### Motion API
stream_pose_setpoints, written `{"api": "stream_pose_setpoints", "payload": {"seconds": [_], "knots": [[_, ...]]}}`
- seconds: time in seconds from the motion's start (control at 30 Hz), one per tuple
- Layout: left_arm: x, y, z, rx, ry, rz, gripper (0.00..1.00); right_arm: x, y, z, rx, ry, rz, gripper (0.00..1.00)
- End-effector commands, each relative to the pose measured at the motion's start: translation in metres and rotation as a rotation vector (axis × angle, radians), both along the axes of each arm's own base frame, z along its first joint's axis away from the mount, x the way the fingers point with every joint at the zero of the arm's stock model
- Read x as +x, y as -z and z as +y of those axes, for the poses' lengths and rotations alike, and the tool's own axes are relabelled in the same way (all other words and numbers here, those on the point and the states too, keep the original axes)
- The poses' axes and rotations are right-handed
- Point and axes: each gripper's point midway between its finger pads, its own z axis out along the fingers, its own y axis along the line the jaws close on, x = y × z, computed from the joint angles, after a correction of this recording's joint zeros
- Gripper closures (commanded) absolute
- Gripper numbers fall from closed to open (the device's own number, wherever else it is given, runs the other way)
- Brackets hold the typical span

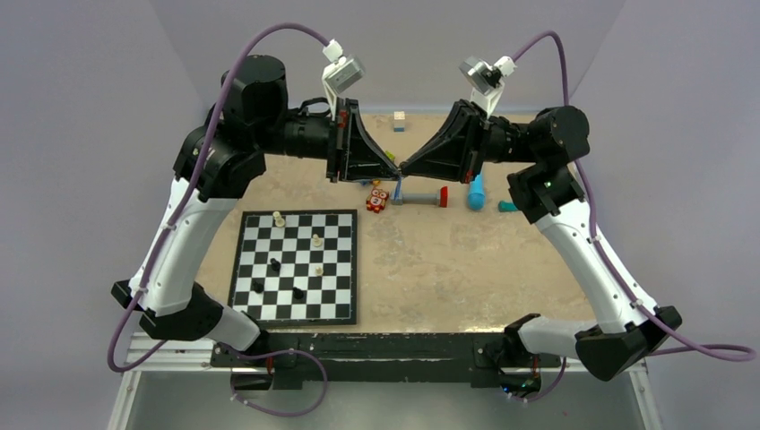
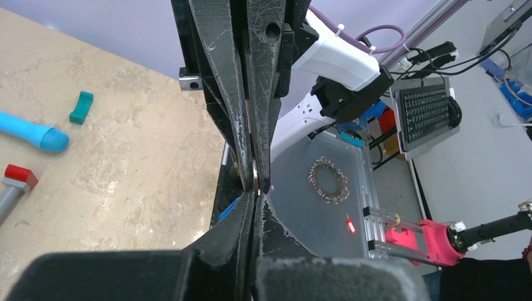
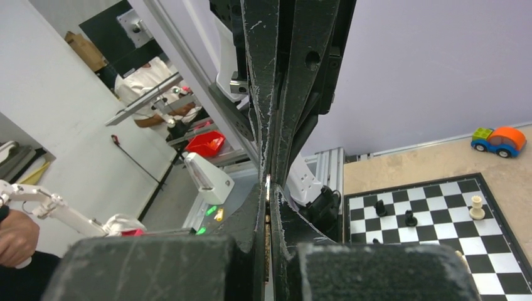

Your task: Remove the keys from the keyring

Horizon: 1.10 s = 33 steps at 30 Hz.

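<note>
Both grippers meet tip to tip in the air above the far middle of the table. My left gripper is shut, with only a thin glint of metal at its tips, seemingly one of the keys. My right gripper is shut too. A thin metal ring of the keyring shows between its fingers in the left wrist view. The keyring's blue tag hangs just below the tips, mostly hidden behind my left finger.
On the table below the grippers lie a red toy, a grey bar with a red end, a light-blue cylinder and a teal block. A chessboard with several pieces lies at the near left. A small cube stands at the back.
</note>
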Motion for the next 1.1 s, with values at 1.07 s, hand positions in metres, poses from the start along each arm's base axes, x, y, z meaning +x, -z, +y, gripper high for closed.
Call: {"api": "stream_pose_setpoints", "payload": {"seconds": [1.07], "knots": [[0.053,-0.11,-0.027,-0.399,-0.218,-0.079,1.0,0.019,-0.101,-0.01,0.424,0.126,-0.013,1.0]]}}
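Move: The keyring sits between the shut tips of both hands: roughly 1 cm to the left hand's right and 1 cm to the right hand's left, level with each. Its blue tag hangs about 3 cm below. From the left hand, the red owl toy on the table is some 15 cm ahead and 2 cm left, and the chessboard's middle 20 cm left and 2 cm back. From the right hand, the toy hammer is about 15 cm ahead and 7 cm right. All three lie some 41 cm down. Both hands keep their shut fingertips on the keyring, almost tip to tip, and carry it upward together by about 10 cm, also reaching forward a few centimetres, away from the table. Starting slowly, they pick up speed while both wrists tip the fingers upward, some 20 to 25 degrees, and swing them slightly forward; the space between the hands barely changes. ##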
